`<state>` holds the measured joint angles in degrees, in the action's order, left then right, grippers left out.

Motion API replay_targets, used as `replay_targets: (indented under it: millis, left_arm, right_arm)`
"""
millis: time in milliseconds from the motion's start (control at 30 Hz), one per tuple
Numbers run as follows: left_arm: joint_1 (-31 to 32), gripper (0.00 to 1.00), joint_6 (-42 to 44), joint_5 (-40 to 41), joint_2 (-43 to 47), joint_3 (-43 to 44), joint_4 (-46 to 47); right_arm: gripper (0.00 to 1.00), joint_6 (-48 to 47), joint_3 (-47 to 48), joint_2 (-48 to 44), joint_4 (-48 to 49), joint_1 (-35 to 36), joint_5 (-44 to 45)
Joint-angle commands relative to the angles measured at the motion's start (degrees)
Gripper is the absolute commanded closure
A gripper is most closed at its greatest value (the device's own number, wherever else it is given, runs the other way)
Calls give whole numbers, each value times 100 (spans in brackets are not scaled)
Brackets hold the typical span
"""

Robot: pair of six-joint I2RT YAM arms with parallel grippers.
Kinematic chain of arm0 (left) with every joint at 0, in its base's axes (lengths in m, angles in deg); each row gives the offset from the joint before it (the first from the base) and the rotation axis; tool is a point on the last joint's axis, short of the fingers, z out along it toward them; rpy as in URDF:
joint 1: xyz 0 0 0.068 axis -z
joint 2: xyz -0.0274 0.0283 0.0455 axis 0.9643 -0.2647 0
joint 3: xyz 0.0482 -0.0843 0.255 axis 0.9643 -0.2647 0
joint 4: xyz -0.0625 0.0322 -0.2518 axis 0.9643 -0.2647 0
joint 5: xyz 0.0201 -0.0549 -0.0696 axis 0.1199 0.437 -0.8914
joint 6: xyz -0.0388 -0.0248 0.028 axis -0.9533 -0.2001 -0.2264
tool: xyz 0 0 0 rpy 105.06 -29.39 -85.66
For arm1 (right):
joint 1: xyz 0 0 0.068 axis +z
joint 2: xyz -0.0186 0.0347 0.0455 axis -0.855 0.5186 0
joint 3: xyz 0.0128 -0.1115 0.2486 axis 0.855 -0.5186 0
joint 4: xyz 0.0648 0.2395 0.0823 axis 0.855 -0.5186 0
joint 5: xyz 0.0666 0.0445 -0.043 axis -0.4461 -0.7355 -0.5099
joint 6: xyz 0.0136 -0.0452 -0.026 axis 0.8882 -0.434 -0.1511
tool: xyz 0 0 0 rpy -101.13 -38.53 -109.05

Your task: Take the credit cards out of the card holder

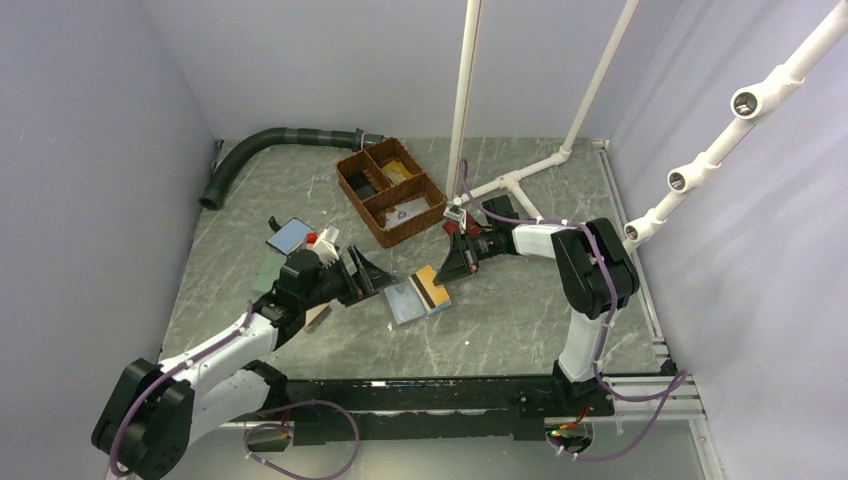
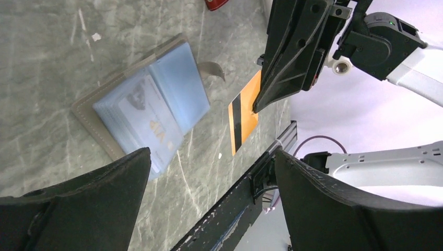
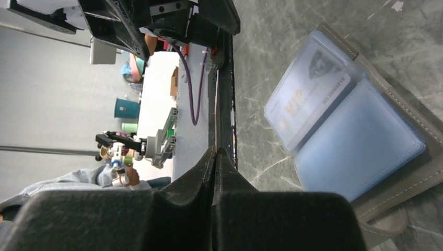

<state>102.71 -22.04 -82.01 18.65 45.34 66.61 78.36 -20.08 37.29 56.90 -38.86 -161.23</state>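
The card holder (image 1: 403,302) (image 2: 172,86) (image 3: 365,141) lies open on the table, light blue inside with a taupe rim. A pale card marked VIP (image 2: 149,117) (image 3: 308,97) rests on one of its halves. My right gripper (image 1: 448,278) (image 2: 255,109) (image 3: 216,152) is shut on the edge of an orange card with a black stripe (image 1: 433,288) (image 2: 243,119), just right of the holder. The right wrist view shows that card only as a thin edge (image 3: 215,117). My left gripper (image 1: 380,275) (image 2: 212,155) hangs open left of the holder, with nothing between its fingers.
A brown partitioned basket (image 1: 352,170) stands at the back centre, with a black hose (image 1: 245,150) to its left and a white pipe frame (image 1: 510,185) to its right. A blue wallet (image 1: 290,235) lies behind my left arm.
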Motion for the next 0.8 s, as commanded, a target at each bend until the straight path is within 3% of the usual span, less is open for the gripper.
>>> replay_targets:
  millis: [0, 267, 467, 667, 767]
  left_arm:
    - [-19, 8, -131, -521, -324, 23, 1059]
    - [64, 11, -410, -920, -1319, 192, 2115]
    - [251, 22, -578, -1164, -2023, 420, 2869]
    - [331, 47, -891, -1541, -2595, 460, 3753]
    - [332, 66, -1077, -1724, -2880, 475, 4232]
  right_arm:
    - [100, -330, 301, -322, -96, 4, -420]
    - [100, -217, 343, -431, -11, 129, -599]
    - [100, -199, 385, -491, -28, 203, -629]
    - [100, -104, 366, -491, 72, 234, -644]
    - [100, -104, 367, -482, 72, 250, -647]
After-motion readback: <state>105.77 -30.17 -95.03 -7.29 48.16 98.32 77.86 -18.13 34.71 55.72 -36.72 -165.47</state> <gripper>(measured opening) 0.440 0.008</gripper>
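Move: The yellow card, already pinched in the right hand's shut fingers, lies about 8 cm to the right of the open left hand, level with it fore and aft and some 3 cm lower. From the right hand, the waiting left gripper is roughly 10 cm to the left and 2 cm higher. The open card holder lies on the table about 7 cm right of the left hand, 5 cm back and 12 cm below; the basket's middle is some 17 cm ahead and 1 cm right of that hand, about 11 cm below. The left hand reaches about 6 cm to the right towards the card's free end, dipping a centimetre and coming back up, swinging some 15 degrees clockwise while its wide-open fingers close to about half so that they straddle the card. Meanwhile the right hand keeps its pinch and lifts the card about 3 cm, easing a centimetre back and left. ##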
